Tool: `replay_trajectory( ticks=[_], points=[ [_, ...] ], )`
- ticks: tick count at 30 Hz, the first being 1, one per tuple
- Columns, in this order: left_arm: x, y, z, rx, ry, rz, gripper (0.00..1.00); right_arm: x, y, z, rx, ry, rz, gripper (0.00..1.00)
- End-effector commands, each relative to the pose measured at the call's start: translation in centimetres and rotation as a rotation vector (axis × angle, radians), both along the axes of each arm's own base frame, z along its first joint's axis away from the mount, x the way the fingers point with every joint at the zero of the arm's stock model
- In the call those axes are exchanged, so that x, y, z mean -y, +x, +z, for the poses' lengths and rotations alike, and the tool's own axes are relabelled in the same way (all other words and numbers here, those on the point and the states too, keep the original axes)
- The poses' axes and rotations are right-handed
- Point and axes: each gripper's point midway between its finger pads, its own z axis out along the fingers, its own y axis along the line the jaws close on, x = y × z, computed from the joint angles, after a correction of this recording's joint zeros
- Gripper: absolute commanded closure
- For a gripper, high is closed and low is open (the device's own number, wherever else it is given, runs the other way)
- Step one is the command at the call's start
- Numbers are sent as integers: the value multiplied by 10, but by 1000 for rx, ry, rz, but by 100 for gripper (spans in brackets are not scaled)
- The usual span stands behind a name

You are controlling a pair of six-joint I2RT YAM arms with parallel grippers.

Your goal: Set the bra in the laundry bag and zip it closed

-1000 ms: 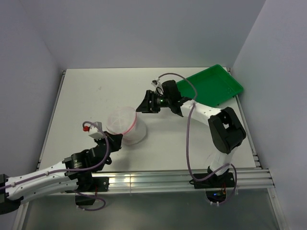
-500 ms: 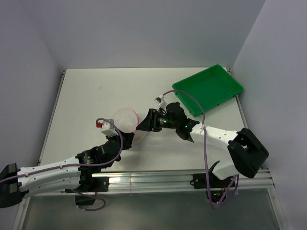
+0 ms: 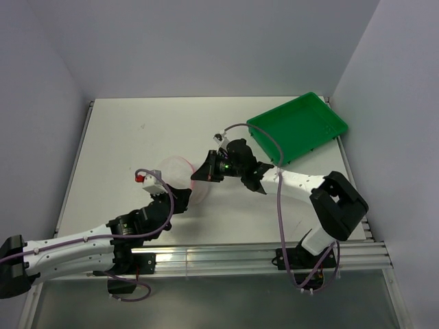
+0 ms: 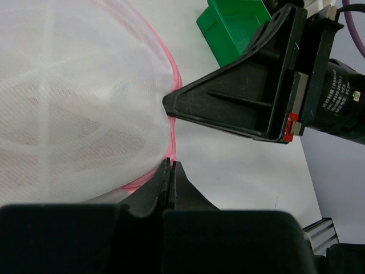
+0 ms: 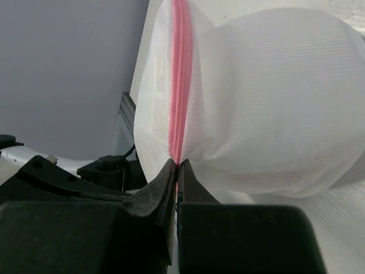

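The laundry bag [image 3: 177, 171] is a rounded white mesh pouch with a pink zipper rim [image 5: 181, 68], standing left of the table's middle. My left gripper [image 3: 180, 199] is shut on the pink rim at the bag's near side, and its closed tips [image 4: 170, 164] pinch the rim in the left wrist view. My right gripper [image 3: 197, 176] comes in from the right and is shut on the zipper rim too, its tips [image 5: 178, 166] clamped over the pink strip. The bra is hidden; only faint shading shows through the mesh [image 4: 68, 114].
A green plastic tray [image 3: 298, 123] sits at the table's back right corner, and its corner [image 4: 234, 25] shows behind the right gripper's body. Grey walls close the table at the back and on both sides. The rail with the arm bases runs along the near edge.
My right gripper came toward the near edge from near the tray to the bag and shut on its pink rim. The left arm shifted slightly, and the bag moved with it.
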Motion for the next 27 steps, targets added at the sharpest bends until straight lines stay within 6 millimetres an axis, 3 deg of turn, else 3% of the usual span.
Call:
replay_trajectory(
  ticks=[1,8,11,14,17,18,21,24,25,26,27],
  points=[
    [2,-6,3,-11,-40,-27,100,-1,36,15,63,16,-71,100],
    [-32,-10,-22,-76,68,59,100,1,70,12,59,-13,-79,100],
    [-48,-9,-21,-78,86,114,100,2,81,11,66,-22,-83,100],
    [-53,-8,-21,-77,105,131,100,-2,85,12,75,-30,-59,100],
    [-43,-6,-7,-35,98,86,97,-5,84,9,70,-36,-46,100],
    [-39,-5,1,-22,84,80,76,-4,85,10,70,-36,-48,100],
    [-32,-1,27,26,71,68,38,-4,87,14,86,-44,-44,93],
    [-32,3,57,79,74,66,22,-5,91,18,101,-75,-26,46],
    [-32,3,63,86,74,65,20,-3,92,16,96,-93,-22,34],
    [-34,3,67,90,86,63,18,-1,94,22,112,-89,-27,16],
    [-34,3,82,104,71,66,16,1,94,24,119,-92,-28,9]
  ],
)
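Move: Both grippers are shut on the laundry bag's pink zipper, the left one at its near end, the right one some 4 cm farther forward. From the left hand, the bag's middle lies about 5 cm ahead, 3 cm left and 6 cm lower. From the right hand, the bag's middle is roughly 1 cm ahead, 3 cm left and 6 cm lower, while the zipper's far stretch lies about 7 cm ahead and 4 cm left. Keep the zipper pinched in both grippers: draw the right one forward about 4 cm and the left one about 4 cm to the left, sinking slightly. Open the left gripper wide to release the zipper's near end, then lift clear. Carry the right one a further 5 cm forward, away from the zipper's near end, opening it wide on the way to let go. ##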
